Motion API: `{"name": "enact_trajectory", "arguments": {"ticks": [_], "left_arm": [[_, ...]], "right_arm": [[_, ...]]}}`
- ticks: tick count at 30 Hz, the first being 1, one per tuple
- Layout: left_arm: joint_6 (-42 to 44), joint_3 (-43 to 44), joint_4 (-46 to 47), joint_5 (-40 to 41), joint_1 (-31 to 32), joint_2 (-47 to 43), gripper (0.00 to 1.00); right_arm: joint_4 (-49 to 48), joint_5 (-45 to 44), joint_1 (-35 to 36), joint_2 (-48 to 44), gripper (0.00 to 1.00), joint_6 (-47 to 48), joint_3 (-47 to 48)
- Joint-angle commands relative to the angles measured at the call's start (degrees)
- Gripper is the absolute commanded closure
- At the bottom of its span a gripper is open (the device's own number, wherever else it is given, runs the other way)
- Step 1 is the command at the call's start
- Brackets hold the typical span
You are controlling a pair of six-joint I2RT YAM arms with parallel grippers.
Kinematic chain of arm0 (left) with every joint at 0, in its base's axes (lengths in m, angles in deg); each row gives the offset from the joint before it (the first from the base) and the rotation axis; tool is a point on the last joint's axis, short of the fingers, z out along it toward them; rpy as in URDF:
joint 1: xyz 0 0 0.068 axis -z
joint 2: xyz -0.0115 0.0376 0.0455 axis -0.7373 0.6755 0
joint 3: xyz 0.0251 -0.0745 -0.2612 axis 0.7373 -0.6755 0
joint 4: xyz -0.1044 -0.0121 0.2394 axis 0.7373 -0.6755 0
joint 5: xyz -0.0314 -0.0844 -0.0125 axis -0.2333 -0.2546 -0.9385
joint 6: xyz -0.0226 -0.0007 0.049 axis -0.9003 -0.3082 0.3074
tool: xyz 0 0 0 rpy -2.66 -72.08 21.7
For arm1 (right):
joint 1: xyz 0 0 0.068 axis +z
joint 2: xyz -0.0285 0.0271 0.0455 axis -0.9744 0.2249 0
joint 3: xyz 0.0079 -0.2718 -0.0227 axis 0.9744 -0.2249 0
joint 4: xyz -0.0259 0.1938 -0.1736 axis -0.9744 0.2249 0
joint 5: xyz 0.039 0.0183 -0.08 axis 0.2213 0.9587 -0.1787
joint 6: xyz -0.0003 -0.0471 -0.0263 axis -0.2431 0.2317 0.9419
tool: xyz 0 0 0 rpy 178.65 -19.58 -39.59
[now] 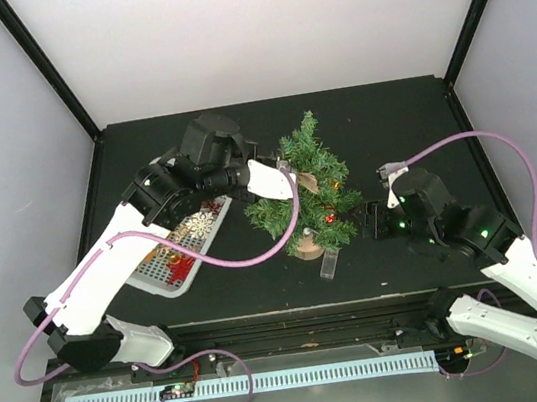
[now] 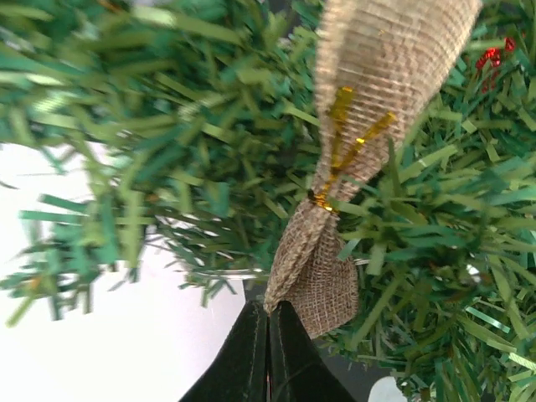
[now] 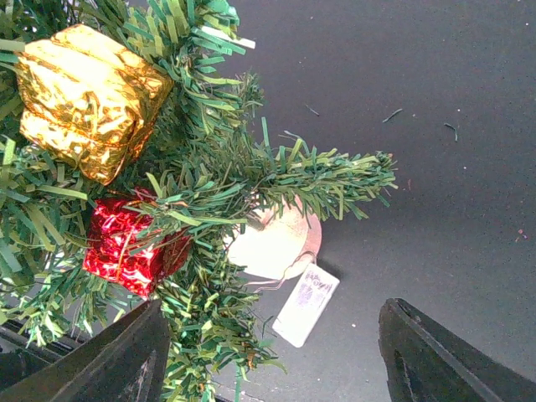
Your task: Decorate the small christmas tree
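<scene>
The small christmas tree [image 1: 308, 180] stands mid-table on its round wooden base [image 1: 308, 248]. My left gripper [image 1: 287, 171] reaches into the upper branches from the left. It is shut on the lower end of a burlap bow [image 2: 322, 280] tied with gold wire, which lies against the needles [image 2: 167, 151]. My right gripper [image 1: 369, 218] is open at the tree's lower right side, and its dark fingers [image 3: 126, 360] are just clear of a low branch. A gold gift ornament [image 3: 84, 96] and a red one [image 3: 126, 247] hang just above it.
A white perforated tray [image 1: 158, 276] with several more ornaments lies left of the tree, under the left arm. A small white tag [image 3: 306, 306] on a thin wire lies by the tree's base [image 3: 280, 247]. Black frame posts stand at the table's back corners.
</scene>
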Motion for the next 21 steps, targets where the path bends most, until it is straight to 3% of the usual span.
{"name": "enact_trajectory", "arguments": {"ticks": [1, 5, 10, 13, 21], "left_arm": [[1.04, -0.95, 1.16, 3.64, 0.34, 1.06, 0.99], [0.33, -0.58, 2.87, 4.95, 0.33, 1.23, 0.96], [-0.91, -0.28, 6.48, 8.49, 0.35, 0.66, 0.65], [-1.64, 0.63, 7.39, 9.56, 0.04, 0.06, 0.51], [-4.0, 1.34, 6.02, 7.75, -1.67, -2.97, 0.35]], "right_arm": [[-1.32, 0.57, -0.3, -0.67, 0.31, -0.76, -0.61], [-1.63, 0.64, -0.24, -0.74, 0.31, -0.61, -0.99], [-1.69, 0.82, -0.29, -1.01, 0.31, -0.36, -1.13], [-1.3, 0.48, -0.22, -1.22, 0.31, -0.15, -0.58], [0.28, -0.22, -0.25, -1.82, 0.29, 0.26, 0.81]]}}
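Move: The left hand pinches one tail of the burlap bow. The bow's middle, amid the upper branches it is meant for, lies about 4 cm to its right, 2 cm back and 1 cm lower. From this hand the tree top is roughly 5 cm ahead, 6 cm right and 6 cm higher; the gold gift box is 9 cm right, 1 cm back and 9 cm below. From the idle right hand the bow is some 11 cm left, 4 cm ahead and 10 cm higher. The left fingers let go of the bow's tail, opening from shut to a little over half wide. The hand first dips about 1 cm with the bow, then, as the fingers part, slides some 3 cm forward away from the bow's middle and climbs again, easing left at the end and turning slightly counter-clockwise. ##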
